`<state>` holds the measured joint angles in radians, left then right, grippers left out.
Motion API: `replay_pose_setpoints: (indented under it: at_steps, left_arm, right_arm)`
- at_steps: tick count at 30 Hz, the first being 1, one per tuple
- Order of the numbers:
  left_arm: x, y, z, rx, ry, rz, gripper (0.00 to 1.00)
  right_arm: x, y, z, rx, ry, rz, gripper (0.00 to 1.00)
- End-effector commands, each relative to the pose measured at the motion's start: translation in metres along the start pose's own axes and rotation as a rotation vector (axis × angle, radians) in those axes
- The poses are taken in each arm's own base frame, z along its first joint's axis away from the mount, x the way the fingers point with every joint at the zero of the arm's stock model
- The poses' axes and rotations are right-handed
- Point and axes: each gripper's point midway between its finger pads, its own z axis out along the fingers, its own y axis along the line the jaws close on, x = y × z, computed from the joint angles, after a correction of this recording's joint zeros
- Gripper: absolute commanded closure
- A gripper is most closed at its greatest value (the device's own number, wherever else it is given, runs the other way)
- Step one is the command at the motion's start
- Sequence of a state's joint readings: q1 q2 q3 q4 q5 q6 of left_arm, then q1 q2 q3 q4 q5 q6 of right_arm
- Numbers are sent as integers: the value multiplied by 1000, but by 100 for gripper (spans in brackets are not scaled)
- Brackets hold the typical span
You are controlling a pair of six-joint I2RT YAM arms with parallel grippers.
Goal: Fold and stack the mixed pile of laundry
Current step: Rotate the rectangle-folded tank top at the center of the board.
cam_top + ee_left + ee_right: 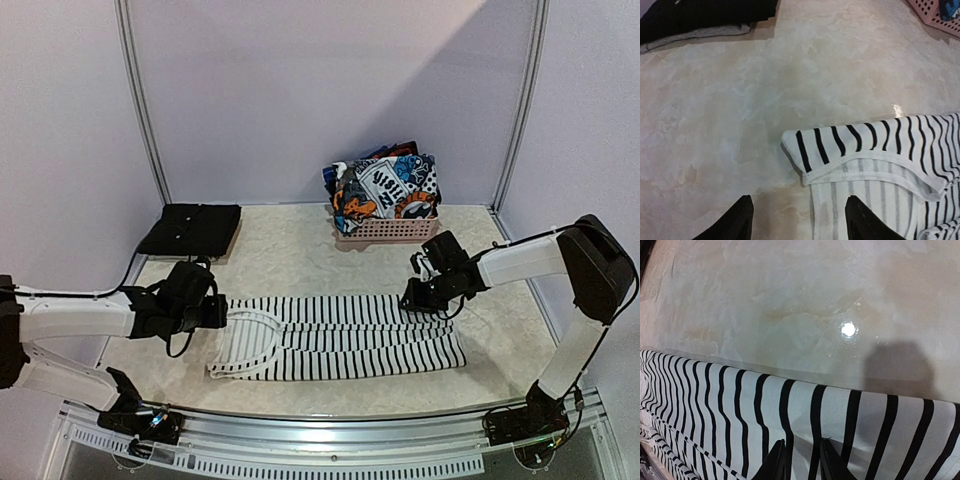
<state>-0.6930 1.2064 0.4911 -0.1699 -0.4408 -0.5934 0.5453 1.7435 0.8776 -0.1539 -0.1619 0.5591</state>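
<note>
A white garment with thin black stripes (pixel 340 340) lies folded into a long band across the middle of the table. My left gripper (pixel 220 312) hovers at its left end, open; in the left wrist view (pixel 799 220) the folded neckline corner (pixel 840 145) lies just ahead and nothing is gripped. At the band's far right edge, my right gripper (pixel 413 297) has its jaws nearly together and pinches a small ridge of the striped cloth (pixel 715 395) in the right wrist view (pixel 802 460). The rest of the mixed laundry pile, topped by a graphic print (pixel 385 185), fills the basket.
The pink latticed basket (pixel 385 232) stands at the back centre against the wall; its corner shows in the left wrist view (pixel 932 12). A folded black garment (pixel 190 228) lies at the back left, also the black garment (pixel 700 17). A metal rail runs along the table's near edge (pixel 330 425).
</note>
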Motion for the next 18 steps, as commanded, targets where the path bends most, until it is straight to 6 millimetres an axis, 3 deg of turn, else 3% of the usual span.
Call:
replay_pose_setpoints:
  at_steps: [1, 6, 9, 14, 18]
  left_arm:
    - [2, -39, -24, 132, 28, 82, 40]
    - [26, -121, -49, 407, 121, 214, 49]
    - [41, -161, -57, 460, 164, 316, 52]
    - [74, -212, -59, 562, 245, 403, 56]
    - [98, -232, -49, 609, 316, 423, 61]
  right_arm:
    - [22, -21, 5, 99, 84, -3, 75]
    - [22, -26, 1, 131, 82, -12, 75]
    - [25, -31, -1, 152, 86, -14, 75]
    - [31, -35, -6, 168, 96, -17, 75]
    - [34, -37, -8, 171, 101, -18, 75]
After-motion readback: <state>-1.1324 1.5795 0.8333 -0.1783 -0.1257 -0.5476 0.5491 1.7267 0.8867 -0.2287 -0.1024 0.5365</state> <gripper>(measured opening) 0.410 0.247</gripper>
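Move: The left hand, empty and some 6 cm above the board, hovers by the left end of the folded tank top. Left of centre, the tank top's near edge lies about 22 cm to its right and 12 cm back; the neck opening is only 6 cm right and 6 cm back, the black stack roughly 20 cm ahead and 8 cm left. From the right hand, down on the cloth by the far edge, that near edge is about 21 cm left and 15 cm back, the basket 22 cm ahead and 5 cm left. The left arm sweeps quickly about 21 cm to the right and some 9 cm back over the tank top towards its near edge, rising a couple of centimetres first and then sinking again, while the wrist swings nearly 40 degrees clockwise, tips its fingers a little further down, and draws them from wide to less than half open without reaching the cloth. The right hand keeps its barely open fingers down on the cloth just inside the far edge near the right end, drawing it slightly to the right with hardly any other motion. ##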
